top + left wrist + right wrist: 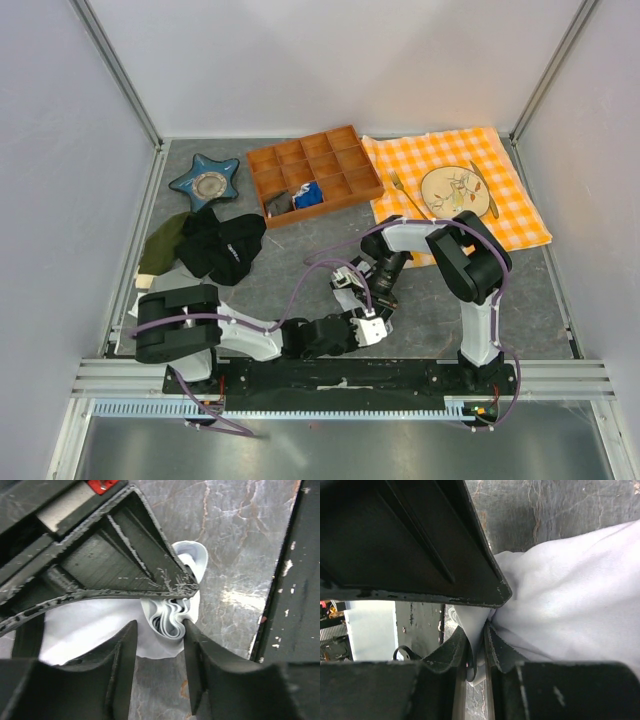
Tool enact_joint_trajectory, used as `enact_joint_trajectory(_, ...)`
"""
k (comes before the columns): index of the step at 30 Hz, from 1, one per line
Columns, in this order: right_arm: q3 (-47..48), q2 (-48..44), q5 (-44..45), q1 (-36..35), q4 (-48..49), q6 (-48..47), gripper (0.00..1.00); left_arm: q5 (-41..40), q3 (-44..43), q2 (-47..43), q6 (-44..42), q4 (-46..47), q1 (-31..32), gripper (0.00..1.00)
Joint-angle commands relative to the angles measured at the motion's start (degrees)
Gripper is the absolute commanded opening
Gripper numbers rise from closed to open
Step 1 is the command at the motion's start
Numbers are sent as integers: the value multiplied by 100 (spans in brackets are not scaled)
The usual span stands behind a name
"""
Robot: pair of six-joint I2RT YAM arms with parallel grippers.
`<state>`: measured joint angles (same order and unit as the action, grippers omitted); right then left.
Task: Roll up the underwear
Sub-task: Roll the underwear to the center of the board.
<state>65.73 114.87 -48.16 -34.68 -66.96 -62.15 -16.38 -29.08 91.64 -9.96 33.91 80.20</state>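
Observation:
The underwear (pixel 90 630) is white fabric lying on the grey table. One end is rolled into a coil of layers (pixel 170 622). My left gripper (pixel 159 630) is open, with the coil's end between its fingertips and the right finger (pixel 192 645) touching it. My right gripper (pixel 479 645) is shut on a fold of the underwear (pixel 570 590), and its black body fills the top of the left wrist view. In the top view both grippers meet near the table's front middle, left (pixel 366 326) and right (pixel 378 300), and hide most of the garment.
A black clothing heap (pixel 222 245) and an olive-green cloth (pixel 160 245) lie at the left. Behind stand a blue star dish (pixel 205 182), a wooden divided tray (pixel 315 170) and an orange checked cloth (pixel 500 215) with a plate (pixel 452 187). The black front rail (pixel 295 580) is close by.

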Motion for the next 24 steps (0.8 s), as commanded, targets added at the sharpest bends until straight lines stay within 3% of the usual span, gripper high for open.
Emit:
enact_joint_trajectory(1, 71, 97, 167, 13, 130, -219, 14, 503, -203, 214, 64, 10, -101, 41)
enact_joint_trajectory(2, 71, 106, 167, 5, 139, -219, 14, 565, -203, 214, 160, 2, -110, 27)
enact_joint_trajectory(5, 80, 53, 114, 14, 131, -219, 17, 846, -133, 223, 440, 1, -198, 2)
enact_joint_trajectory(16, 141, -1132, -97, 646, 113, -403, 46, 3315, 588, 363, 2374, 740, -1507, 2)
enact_joint_trajectory(24, 150, -2212, 201, 998, 288, -649, 51, 4852, 360, 1188, 3973, 766, -2430, 2)
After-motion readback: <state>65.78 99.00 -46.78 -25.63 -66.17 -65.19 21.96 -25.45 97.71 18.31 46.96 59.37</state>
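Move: The left gripper's open fingers already straddle the underwear's bunched near end, its middle only about 1 cm back of and 1 cm below their hand point. The right gripper still pinches the same bunch, about 1 cm below its hand point. From the left hand, the underwear's unrolled part lies some 4 cm ahead and 2 cm left, the black clothes about 14 cm ahead and 30 cm left, the plate roughly 26 cm ahead and 17 cm right. Close the left gripper on the bunched end while easing it down about 1 cm, then, keeping that pinch nearly in place, roll the wrist forward some 40 degrees. Hold the right gripper still until the left has shut, then open it partway, let go of the folds and lift it up and forward, about 5 cm each way, with its fingers tilting up a little. ##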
